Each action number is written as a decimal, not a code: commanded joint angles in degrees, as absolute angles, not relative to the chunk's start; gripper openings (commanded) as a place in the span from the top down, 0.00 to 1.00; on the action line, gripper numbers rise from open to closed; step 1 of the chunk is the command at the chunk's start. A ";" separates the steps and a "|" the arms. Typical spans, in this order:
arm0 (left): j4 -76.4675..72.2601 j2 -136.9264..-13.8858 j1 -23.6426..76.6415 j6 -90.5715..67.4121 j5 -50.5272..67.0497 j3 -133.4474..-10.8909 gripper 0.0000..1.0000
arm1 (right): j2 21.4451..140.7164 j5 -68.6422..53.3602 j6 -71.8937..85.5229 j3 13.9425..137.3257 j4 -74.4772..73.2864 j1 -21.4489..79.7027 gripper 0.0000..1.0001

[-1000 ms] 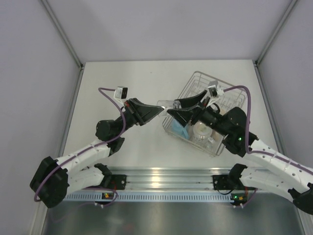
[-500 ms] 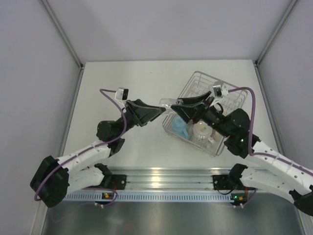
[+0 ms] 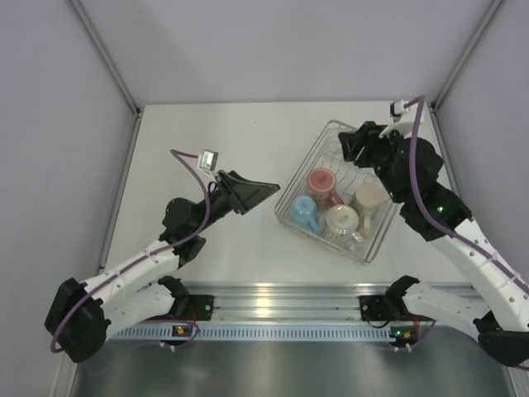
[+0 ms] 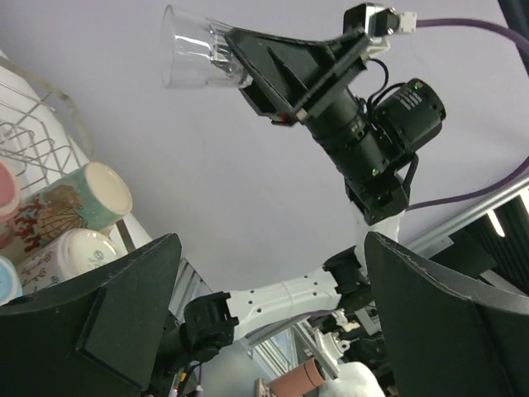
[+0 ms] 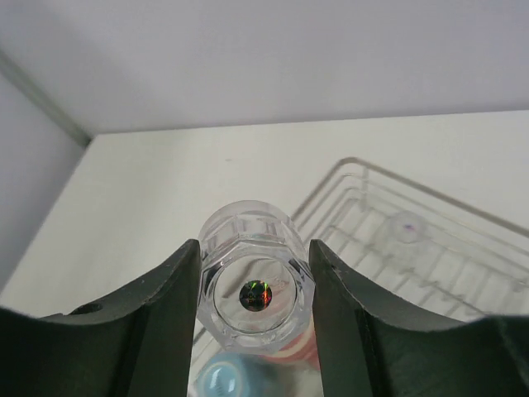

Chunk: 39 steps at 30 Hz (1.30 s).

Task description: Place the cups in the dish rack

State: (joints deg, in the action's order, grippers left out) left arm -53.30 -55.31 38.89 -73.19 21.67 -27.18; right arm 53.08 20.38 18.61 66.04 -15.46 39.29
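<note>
The clear glass sits between the fingers of my right gripper, which is shut on it, base toward the camera. The left wrist view shows the same glass held high in the air. That right gripper hangs over the far end of the dish rack. In the rack stand a pink cup, a light blue cup, a cream patterned cup and a second cream patterned cup. My left gripper is open and empty, just left of the rack.
Another small clear glass lies in the rack's far part. An aluminium rail runs along the near edge between the arm bases. Grey walls close in the table on the left, the right and the far side.
My left gripper let go of the clear glass and opened wide. The right gripper closed on the glass and carried it back, over the rack's far end.
</note>
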 commanded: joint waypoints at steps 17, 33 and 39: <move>-7.58 -46.15 39.11 -48.87 12.66 -40.08 0.02 | 79.88 16.79 12.22 74.88 -23.66 5.10 1.00; -5.71 -46.93 39.11 -48.87 10.90 -41.13 0.02 | 94.64 13.27 11.34 74.62 -15.12 0.70 1.00; -5.80 -47.29 39.11 -49.39 10.81 -41.22 0.02 | 98.26 15.74 11.42 74.62 -14.86 0.70 0.94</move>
State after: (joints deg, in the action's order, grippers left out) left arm -5.04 -47.42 38.92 -49.36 10.63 -38.79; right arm 97.41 14.50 11.97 73.17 -18.44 1.48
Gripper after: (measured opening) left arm 0.982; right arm 0.495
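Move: The right hand already holds a clear glass. The open spot for it in the dish rack's far right corner lies about 18 cm ahead, 20 cm to the right and 28 cm below. A second glass stands in the rack some 9 cm left of that spot; the beige mug is roughly 14 cm back from it and 5 cm to its left. From the empty left hand, the spot is about 27 cm ahead, 37 cm right and 23 cm below. Still pinching the glass, the right hand carries it out towards the rack's far right corner, at first forward and right, then mostly down, ending some 25 cm lower, 19 cm right and 17 cm forward. Its fingers tip down nearly 40 degrees and swing clockwise. The left hand, open and empty, sinks about 6 cm and rolls its left side up. ##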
